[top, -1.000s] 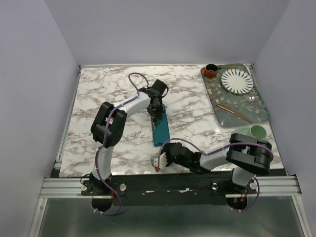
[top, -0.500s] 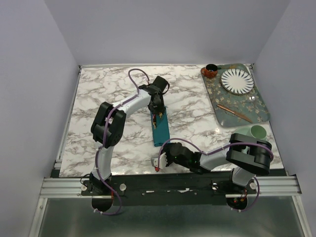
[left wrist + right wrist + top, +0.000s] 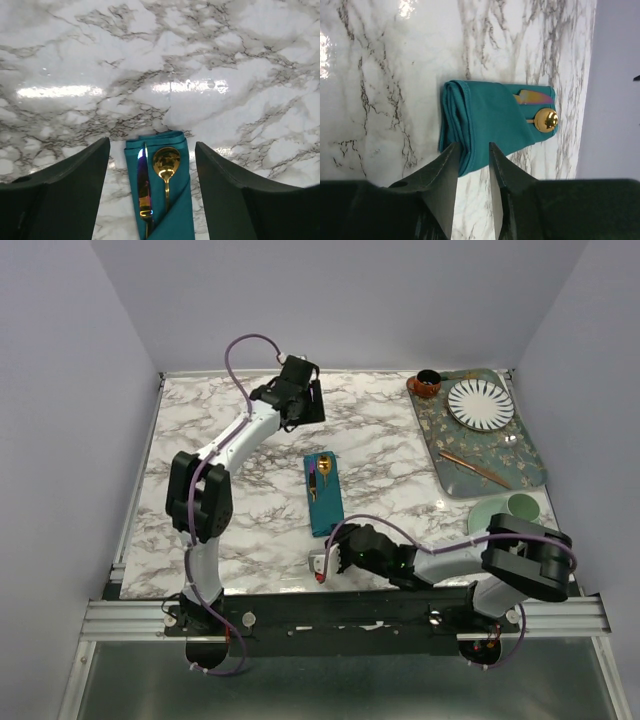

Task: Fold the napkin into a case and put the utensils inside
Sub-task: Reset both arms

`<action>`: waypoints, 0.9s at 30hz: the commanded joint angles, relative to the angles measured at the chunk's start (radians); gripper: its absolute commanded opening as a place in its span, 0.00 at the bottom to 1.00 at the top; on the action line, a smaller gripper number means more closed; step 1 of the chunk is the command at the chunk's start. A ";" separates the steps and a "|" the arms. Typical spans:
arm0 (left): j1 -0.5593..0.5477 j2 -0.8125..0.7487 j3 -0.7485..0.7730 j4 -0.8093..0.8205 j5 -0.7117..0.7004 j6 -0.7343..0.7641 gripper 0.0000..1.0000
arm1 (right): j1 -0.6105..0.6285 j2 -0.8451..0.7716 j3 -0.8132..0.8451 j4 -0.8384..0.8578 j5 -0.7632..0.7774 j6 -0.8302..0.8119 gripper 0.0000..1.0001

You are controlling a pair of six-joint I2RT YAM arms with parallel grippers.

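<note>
The napkin lies folded as a narrow teal case (image 3: pixel 324 502) mid-table, its long side running away from me. Both utensils stick out of its far end: an iridescent knife (image 3: pixel 143 185) and a gold spoon (image 3: pixel 166 162) side by side. In the right wrist view the case (image 3: pixel 490 117) shows the knife (image 3: pixel 535 96) and spoon (image 3: pixel 546 120) at its far end. My left gripper (image 3: pixel 303 403) hovers beyond the case's far end, open and empty (image 3: pixel 152 145). My right gripper (image 3: pixel 321 565) sits low by the near edge, short of the case, open a little (image 3: pixel 474 146), holding nothing.
A patterned tray (image 3: pixel 530 465) at the back right carries a striped plate (image 3: pixel 480 405), copper-pink sticks (image 3: pixel 475 468) and a brown cup (image 3: pixel 426 384). A pale green saucer with a cup (image 3: pixel 520 506) sits in front of the tray, beside my right arm.
My left gripper has opened at the case's far end, let go there, and pulled up and back toward the far edge. The right jaws have widened slightly.
</note>
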 commanded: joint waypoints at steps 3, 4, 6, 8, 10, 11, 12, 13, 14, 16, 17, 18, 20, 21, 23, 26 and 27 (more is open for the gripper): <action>0.112 -0.190 -0.075 0.083 0.124 0.196 0.99 | -0.011 -0.196 0.087 -0.206 -0.079 0.171 0.49; 0.128 -0.208 -0.087 0.089 0.217 0.210 0.99 | -0.019 -0.251 0.104 -0.244 -0.087 0.197 0.52; 0.160 -0.256 -0.115 0.088 0.270 0.228 0.99 | -0.029 -0.307 0.142 -0.344 -0.105 0.275 0.70; 0.211 -0.287 -0.117 0.072 0.353 0.244 0.99 | -0.054 -0.385 0.191 -0.425 -0.101 0.338 0.88; 0.246 -0.301 -0.111 0.039 0.392 0.242 0.99 | -0.110 -0.430 0.264 -0.492 -0.091 0.382 0.95; 0.277 -0.313 -0.098 0.025 0.452 0.258 0.99 | -0.141 -0.459 0.300 -0.588 -0.095 0.411 1.00; 0.289 -0.321 -0.094 -0.001 0.463 0.271 0.99 | -0.178 -0.468 0.331 -0.641 -0.116 0.475 1.00; 0.295 -0.330 -0.092 -0.014 0.468 0.287 0.99 | -0.256 -0.479 0.367 -0.681 -0.125 0.503 1.00; 0.304 -0.348 -0.091 -0.027 0.468 0.328 0.99 | -0.295 -0.490 0.418 -0.748 -0.133 0.523 1.00; 0.312 -0.364 -0.089 -0.076 0.485 0.371 0.99 | -0.394 -0.499 0.464 -0.801 -0.153 0.550 1.00; 0.317 -0.368 -0.087 -0.098 0.500 0.399 0.99 | -0.428 -0.502 0.492 -0.842 -0.160 0.557 1.00; 0.323 -0.370 -0.087 -0.119 0.523 0.435 0.99 | -0.462 -0.511 0.500 -0.855 -0.182 0.573 1.00; 0.332 -0.365 -0.097 -0.190 0.541 0.463 0.99 | -0.575 -0.505 0.518 -0.891 -0.200 0.603 1.00; 0.338 -0.365 -0.103 -0.225 0.535 0.475 0.99 | -0.620 -0.484 0.547 -0.913 -0.234 0.654 1.00; 0.338 -0.383 -0.161 -0.225 0.470 0.472 0.99 | -0.752 -0.444 0.590 -0.995 -0.274 0.723 1.00; 0.338 -0.417 -0.244 -0.206 0.344 0.512 0.99 | -0.901 -0.356 0.688 -1.126 -0.351 0.858 1.00; 0.338 -0.423 -0.265 -0.202 0.325 0.524 0.99 | -0.924 -0.343 0.699 -1.143 -0.381 0.898 1.00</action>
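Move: The folded napkin, with the knife and spoon already tucked in it, lies about 14 cm back of my left hand, 5 cm to its right and 13 cm below. In it, the spoon is 9 cm back and 4 right of that hand, the knife 12 back and 2 right. From my low right hand, by the napkin's near end, the napkin's middle is some 10 cm ahead, 3 left and 3 below; the grey tray is about 24 ahead and 32 right. I clear both hands from the filled napkin, empty. My right hand rises steeply, roughly 20 cm, off its near end, then swings right and forward towards the tray, turning clockwise about 50 degrees with the fingers spreading wide. My left hand goes left about 12 cm while climbing, then draws back and sinks a little, its fingers opening the rest of the way. ##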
